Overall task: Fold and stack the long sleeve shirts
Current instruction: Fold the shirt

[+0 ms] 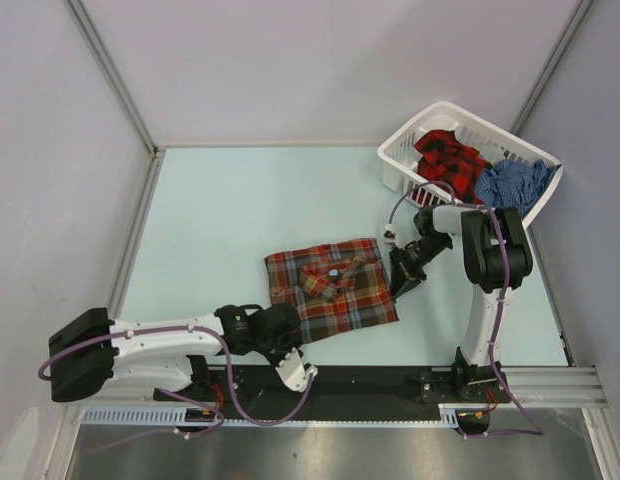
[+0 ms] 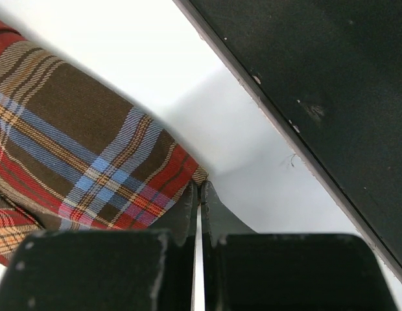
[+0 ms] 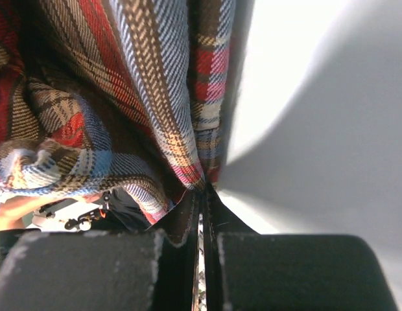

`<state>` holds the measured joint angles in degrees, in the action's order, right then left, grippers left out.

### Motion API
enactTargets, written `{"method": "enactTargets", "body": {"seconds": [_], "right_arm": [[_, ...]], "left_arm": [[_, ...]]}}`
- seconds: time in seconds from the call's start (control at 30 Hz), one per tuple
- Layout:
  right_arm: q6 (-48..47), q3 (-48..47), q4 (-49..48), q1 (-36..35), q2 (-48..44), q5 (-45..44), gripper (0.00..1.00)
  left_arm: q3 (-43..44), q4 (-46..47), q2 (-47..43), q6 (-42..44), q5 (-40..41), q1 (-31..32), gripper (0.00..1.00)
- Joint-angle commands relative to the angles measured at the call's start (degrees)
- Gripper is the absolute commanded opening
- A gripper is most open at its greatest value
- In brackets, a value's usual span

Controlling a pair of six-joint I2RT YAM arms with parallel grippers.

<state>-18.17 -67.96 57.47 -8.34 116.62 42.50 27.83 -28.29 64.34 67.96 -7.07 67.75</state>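
The brown, red-orange and light-blue plaid shirt lies folded flat mid-table. My left gripper is at its near left corner. In the left wrist view the left gripper is shut, with the shirt's hemmed corner pinched at the fingertips. My right gripper is at the shirt's right edge. The right wrist view shows the right gripper shut on a bunched fold of that shirt, down at the table. A red-and-black plaid shirt and a blue checked shirt lie crumpled in the basket.
The white plastic laundry basket stands at the far right, just behind the right arm. A black base rail runs along the near edge, close to the left gripper, and it fills the upper right of the left wrist view. Grey walls enclose the table.
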Motion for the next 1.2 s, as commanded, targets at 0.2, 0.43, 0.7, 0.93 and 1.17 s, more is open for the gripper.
{"method": "enactTargets", "body": {"seconds": [0.2, 0.43, 0.7, 0.93, 1.17], "right_arm": [[-4.7, -3.7, 3.3, 2.8, 1.1, -7.8, 0.0], [-4.9, -2.2, 3.1, 0.7, 1.2, -5.7, 0.0], [-3.4, -0.2, 2.5, -2.1, -0.5, -1.0, 0.0], [-4.7, -0.2, 3.5, -2.2, 0.5, 3.5, 0.11], [-10.3, -3.0, 10.1, 2.1, -4.2, 0.5, 0.36]], "left_arm": [[0.1, -5.0, -0.9, -1.2, 0.0, -0.4, 0.0], [0.6, -6.2, -1.1, -1.9, -0.5, -0.4, 0.04], [18.6, -14.1, -2.9, -19.2, -13.5, -6.3, 0.57], [35.1, -12.6, 14.6, -31.9, -23.8, -23.0, 0.67], [40.3, -12.2, 29.5, -38.8, -28.8, -35.8, 0.65]]}}
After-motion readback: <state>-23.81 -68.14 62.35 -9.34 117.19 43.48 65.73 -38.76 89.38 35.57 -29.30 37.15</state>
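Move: The left hand pinches the folded shirt's near-left corner; the shirt's middle lies about 13 cm ahead and 8 cm to its right, level with the fingertips. The folded sleeve is about 14 cm ahead and 5 cm right of that hand. From the right hand, which pinches the shirt's right edge, the middle is some 12 cm left and 1 cm ahead; the laundry basket stands roughly 30 cm ahead and 14 cm right. Left opens off the corner, arcs up and about 13 cm forward over the shirt; right shifts, then part-opens. ##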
